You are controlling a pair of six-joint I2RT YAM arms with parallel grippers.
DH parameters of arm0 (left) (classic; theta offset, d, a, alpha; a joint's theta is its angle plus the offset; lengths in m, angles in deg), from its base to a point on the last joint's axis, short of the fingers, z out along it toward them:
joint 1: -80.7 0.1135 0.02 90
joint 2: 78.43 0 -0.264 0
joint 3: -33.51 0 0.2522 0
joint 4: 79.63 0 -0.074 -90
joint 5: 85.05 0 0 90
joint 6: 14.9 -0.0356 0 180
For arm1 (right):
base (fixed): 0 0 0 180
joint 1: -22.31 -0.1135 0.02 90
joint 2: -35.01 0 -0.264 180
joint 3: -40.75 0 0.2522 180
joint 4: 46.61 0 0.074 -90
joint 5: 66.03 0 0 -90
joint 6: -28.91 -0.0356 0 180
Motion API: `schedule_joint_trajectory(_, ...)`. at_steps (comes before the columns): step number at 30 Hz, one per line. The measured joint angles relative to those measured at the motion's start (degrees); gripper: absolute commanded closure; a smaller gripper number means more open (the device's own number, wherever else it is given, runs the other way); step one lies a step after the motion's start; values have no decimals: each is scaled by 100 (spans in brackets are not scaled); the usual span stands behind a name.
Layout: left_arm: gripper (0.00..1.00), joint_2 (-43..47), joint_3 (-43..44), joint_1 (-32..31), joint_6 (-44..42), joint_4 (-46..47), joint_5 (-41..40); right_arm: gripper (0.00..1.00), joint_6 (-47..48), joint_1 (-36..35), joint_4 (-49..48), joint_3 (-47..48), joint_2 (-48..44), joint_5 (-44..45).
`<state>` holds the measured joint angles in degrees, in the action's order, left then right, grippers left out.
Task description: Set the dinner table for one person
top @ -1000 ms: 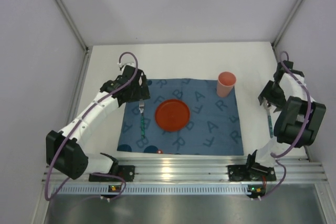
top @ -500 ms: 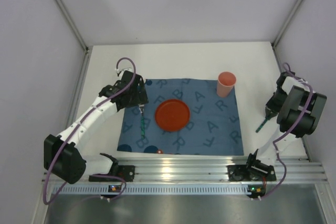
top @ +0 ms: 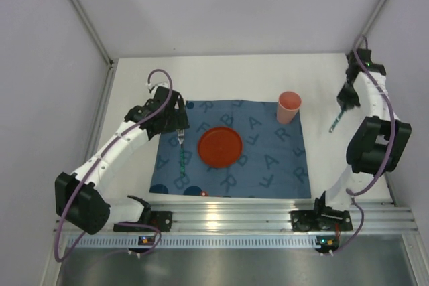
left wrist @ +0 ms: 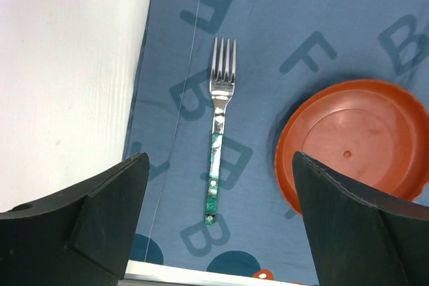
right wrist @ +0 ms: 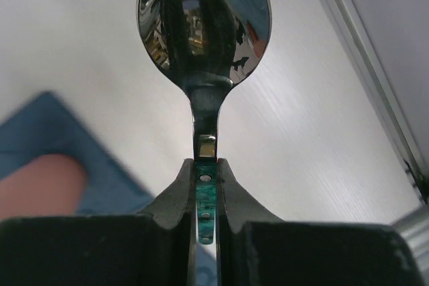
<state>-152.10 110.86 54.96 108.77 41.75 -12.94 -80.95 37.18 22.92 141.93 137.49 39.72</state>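
Observation:
On the white dinner table (top: 234, 78) lies a blue lettered mat (top: 268, 165). On the mat are an orange-red plate (top: 220, 147) (left wrist: 355, 145), a green-handled fork (top: 181, 155) (left wrist: 218, 159) to its left, and a pink cup (top: 289, 106) at the far right corner. My left gripper (top: 171, 122) (left wrist: 221, 159) hovers open above the fork, with nothing between its fingers. My right gripper (top: 346, 98) (right wrist: 208, 165) is shut on the green handle of a spoon (top: 335, 122) (right wrist: 204, 25). It holds the spoon in the air over the bare table right of the cup.
A ribbed aluminium rail (top: 234, 216) runs along the near edge, carrying both arm bases. Grey enclosure walls stand close on the left, right and back. The frame rail (right wrist: 362, 58) along the table's right edge is close to the spoon.
My right gripper has closed on the spoon, lifted it off the table's right side and swung it toward the far right. The left arm has barely shifted above the fork.

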Motion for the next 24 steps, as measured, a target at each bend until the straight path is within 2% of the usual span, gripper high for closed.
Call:
schedule_joint_trajectory(2,7,0,129,0,-46,2,-2,100,-127,-597,127,846,-234,149)
schedule_joint_trajectory(6,7,0,330,11,-96,20,-4,100,-516,-2468,192,1784,-752,144)
schedule_joint_trajectory(8,7,0,382,15,-125,17,-4,100,-793,-3427,219,1799,-1082,-46)
schedule_joint_trajectory(11,7,2,391,15,-184,9,-17,100,-1224,-4232,219,1401,-1346,-343)
schedule_joint_trajectory(16,7,52,391,15,-234,-15,-20,100,-1799,-4776,2,13,-1174,-658)
schedule_joint_trajectory(20,7,227,365,17,-238,-33,-20,100,-2044,-4878,-393,-1215,-706,-905)
schedule_joint_trajectory(24,7,422,337,17,-256,-105,-48,100,-2133,-4881,-721,-1950,-372,-1010)
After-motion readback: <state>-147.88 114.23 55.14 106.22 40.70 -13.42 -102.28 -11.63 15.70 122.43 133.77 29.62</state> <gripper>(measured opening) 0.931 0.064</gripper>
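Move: The spoon is already pinched in the right hand. The free patch of placemat it is bound for, right of the plate, lies some 32 cm to that hand's left, 10 cm back and 11 cm below. The plate is about 16 cm farther left, level with that patch; the cup stands roughly 23 cm to the hand's left and 2 cm ahead, its middle 6 cm lower. From the left hand the patch lies about 33 cm to the right, 4 cm back and 15 cm below. Keeping the spoon pinched, the right hand swings about 31 cm left in a high arc over the cup, climbing some 18 cm, then draws back and sinks steeply towards the bare placemat beside the plate, turning about 30 degrees counter-clockwise. The left hand, open and empty, lifts about 4 cm above the fork. ##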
